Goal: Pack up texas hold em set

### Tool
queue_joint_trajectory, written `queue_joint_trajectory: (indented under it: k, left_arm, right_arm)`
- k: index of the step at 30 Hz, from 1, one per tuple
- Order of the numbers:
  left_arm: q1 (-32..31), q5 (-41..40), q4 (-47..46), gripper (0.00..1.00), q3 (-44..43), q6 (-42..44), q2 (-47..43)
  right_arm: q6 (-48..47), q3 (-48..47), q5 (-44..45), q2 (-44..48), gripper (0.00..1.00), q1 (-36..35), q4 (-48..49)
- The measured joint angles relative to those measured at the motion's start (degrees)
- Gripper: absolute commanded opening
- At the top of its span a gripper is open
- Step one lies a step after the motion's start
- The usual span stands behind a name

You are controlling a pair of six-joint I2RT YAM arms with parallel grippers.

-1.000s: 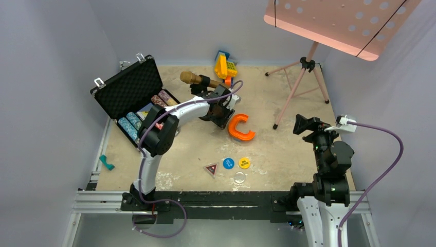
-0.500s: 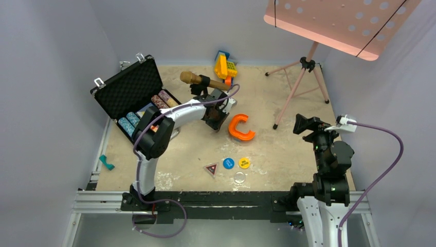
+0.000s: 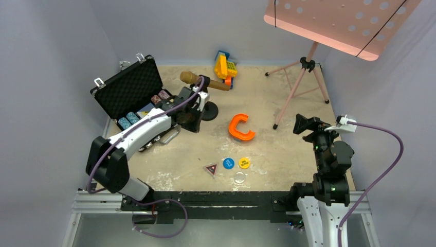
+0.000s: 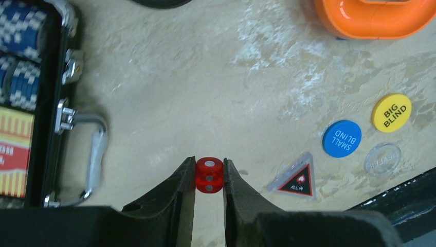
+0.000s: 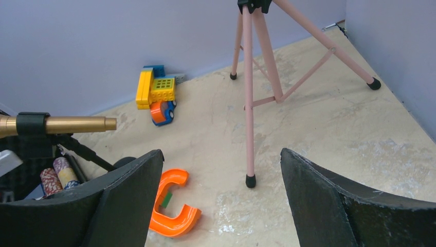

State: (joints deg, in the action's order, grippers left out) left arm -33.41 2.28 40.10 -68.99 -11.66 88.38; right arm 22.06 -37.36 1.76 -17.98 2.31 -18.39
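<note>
The black case lies open at the back left, with chip rows and a card deck inside. My left gripper is shut on a small red die, held over the bare table just right of the case's handle. From above, the left gripper hangs beside the case's front edge. The triangular, blue, yellow and clear buttons lie together on the table. My right gripper stands open and empty, far to the right.
An orange C-shaped piece lies mid-table. A gold microphone on a black round base stands behind the left gripper. The yellow block toy sits at the back wall. A pink tripod stand occupies the back right.
The left arm has swung left, from beside the orange piece to the case's front edge, its elbow dropping toward the near left. Its jaws have narrowed. The right arm has not moved.
</note>
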Motion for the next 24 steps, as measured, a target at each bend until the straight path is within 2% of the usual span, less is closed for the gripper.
queue_joint_trajectory:
  k: [5,10,17,24]
  left_arm:
    - [5.31,-0.42,4.87,0.0,3.61,-1.44,-6.45]
    - [12.7,-0.96,7.04,0.0,6.1,-1.38,-8.57]
    - [24.39,0.09,6.95,0.0,7.8,-1.36,-6.97]
    - [34.07,-1.16,4.07,0.0,5.14,-3.45,-2.6]
  right_arm:
    - [0.0,0.0,0.02,0.0,0.88,0.02,-0.02]
    - [0.0,0.0,0.02,0.04,0.88,0.0,-0.02]
    - [0.0,0.0,0.02,0.13,0.88,0.0,-0.04]
    - [0.0,0.15,0.0,0.26,0.89,0.02,-0.04]
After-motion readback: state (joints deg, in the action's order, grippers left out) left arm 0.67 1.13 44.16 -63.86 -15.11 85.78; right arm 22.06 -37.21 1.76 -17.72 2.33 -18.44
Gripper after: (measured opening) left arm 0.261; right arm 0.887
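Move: The left hand already holds a red die. The empty end slot of the dice row in the case lies some 19 cm to its left, 9 cm ahead and 8 cm below. The card deck beside the slot is about 14 cm left and 8 cm ahead, the case handle 11 cm left and 4 cm ahead, and the microphone stand's base 13 cm ahead and 4 cm right. From the idle right hand, the slot is roughly 60 cm left, 14 cm ahead and 26 cm lower. Still pinching the die, the left hand sweeps about 20 cm to its left, away from the microphone stand and past the handle to the case's front edge, turning counter-clockwise nearly 40 degrees as it goes. The path starts slightly back and up, then eases forward and a few centimetres down towards the dice row, the fingers keeping their hold. ##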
